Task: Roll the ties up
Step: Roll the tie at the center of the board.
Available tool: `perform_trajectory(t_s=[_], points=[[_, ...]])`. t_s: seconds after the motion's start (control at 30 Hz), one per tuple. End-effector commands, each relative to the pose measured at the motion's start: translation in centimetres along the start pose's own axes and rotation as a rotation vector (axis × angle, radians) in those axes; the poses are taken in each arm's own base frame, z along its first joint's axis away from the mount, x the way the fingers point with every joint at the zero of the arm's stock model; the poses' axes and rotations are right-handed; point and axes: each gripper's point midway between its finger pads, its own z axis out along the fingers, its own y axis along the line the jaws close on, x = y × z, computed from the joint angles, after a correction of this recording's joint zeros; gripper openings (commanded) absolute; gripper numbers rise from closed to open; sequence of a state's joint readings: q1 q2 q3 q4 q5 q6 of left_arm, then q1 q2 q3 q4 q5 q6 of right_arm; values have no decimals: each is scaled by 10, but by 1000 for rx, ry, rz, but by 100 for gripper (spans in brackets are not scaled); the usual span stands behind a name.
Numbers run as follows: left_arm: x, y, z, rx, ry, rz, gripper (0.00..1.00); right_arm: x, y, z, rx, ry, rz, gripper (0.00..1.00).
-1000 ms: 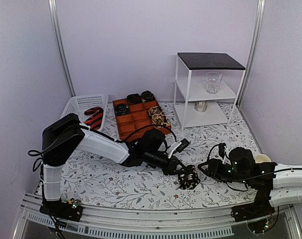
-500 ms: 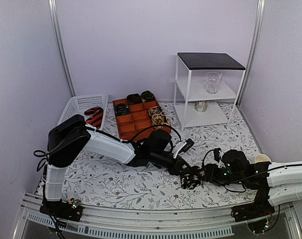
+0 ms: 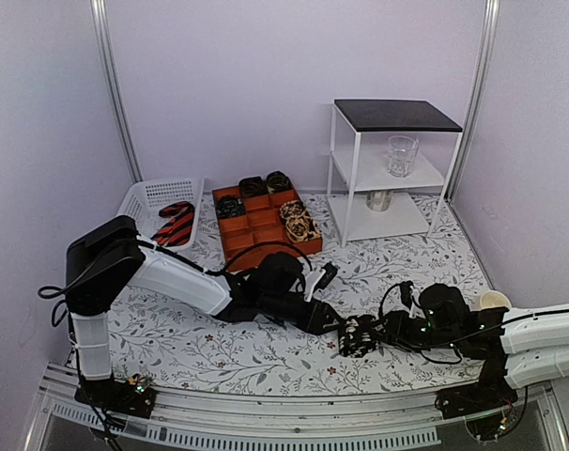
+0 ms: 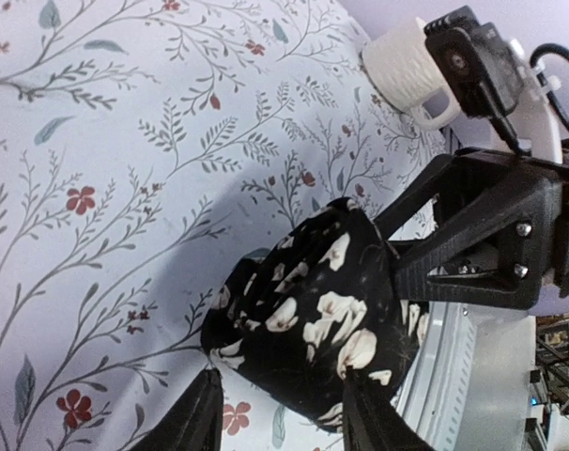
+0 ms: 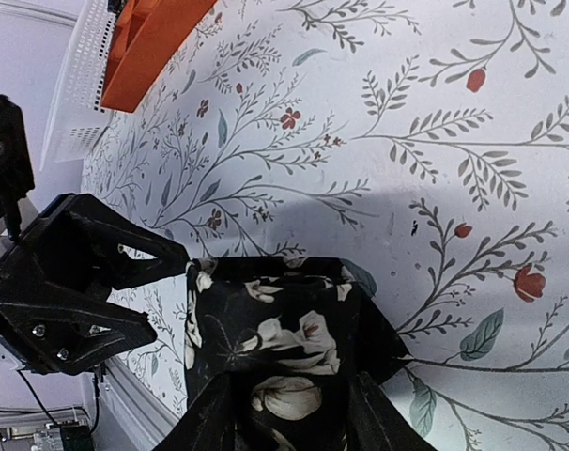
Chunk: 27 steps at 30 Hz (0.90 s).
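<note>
A rolled tie (image 3: 359, 335), black with cream flowers, lies on the flowered tablecloth in front of the arms. My right gripper (image 3: 373, 334) reaches it from the right. In the right wrist view the coil (image 5: 275, 343) sits between the two fingers (image 5: 207, 418), which press on its sides. My left gripper (image 3: 342, 326) is at the coil's left side with jaws apart. In the left wrist view the coil (image 4: 308, 319) lies just ahead of my spread left fingertips (image 4: 202, 418), and the right gripper (image 4: 482, 240) holds its far side.
An orange compartment tray (image 3: 256, 246) with several rolled ties stands at the back. To its left, a white basket (image 3: 148, 195) holds a red-and-black striped tie (image 3: 176, 222). A white shelf (image 3: 390, 178) carries a glass (image 3: 402, 155). A white cup (image 3: 496, 301) stands at the right.
My left gripper has opened off the coil and its arm has drawn back to the left. My right gripper has moved left onto the coil and narrowed on it.
</note>
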<state>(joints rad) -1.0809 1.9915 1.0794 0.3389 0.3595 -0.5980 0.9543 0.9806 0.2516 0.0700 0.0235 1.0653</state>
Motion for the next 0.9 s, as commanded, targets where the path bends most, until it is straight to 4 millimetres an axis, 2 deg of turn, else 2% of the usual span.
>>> perform_trajectory(t_s=[0.0,0.17,0.27,0.4,0.5,0.87], points=[[-4,-6,0,24,-27,-66,44,6,-9,3,6,21,34,41],[3,-1,8,50,-16,-93,44,6,-10,4,2,25,55,41],[4,-2,12,85,-10,-106,40,6,-9,4,-3,25,63,41],[13,7,15,66,12,-127,19,5,-10,6,-3,26,76,41],[19,16,14,38,22,-146,10,6,-6,7,-19,38,82,41],[28,31,4,27,5,-200,7,15,-2,18,-45,92,104,39]])
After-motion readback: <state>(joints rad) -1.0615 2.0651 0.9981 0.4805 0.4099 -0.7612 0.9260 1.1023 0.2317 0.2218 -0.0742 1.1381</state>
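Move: The rolled tie's middle lies some 4 cm right, 2 cm back and 3 cm below the left hand. It already sits between the right hand's fingers; its middle is about 4 cm left of the right hand, level with it fore and aft, and 2 cm lower. The mug stands roughly 22 cm right of the right hand and 4 cm farther out. The orange tray is some 30 cm ahead of the left hand and 15 cm to its left, 5 cm lower. Bring the left gripper about 4 cm down beside the left end of the rolled tie, shutting its half-open fingers nearly all the way and rolling the wrist some 10 degrees; let it drift slightly left towards the end. Keep the right fingers at their opening around the tie and ease that hand just over 1 cm left and 1 cm down. ##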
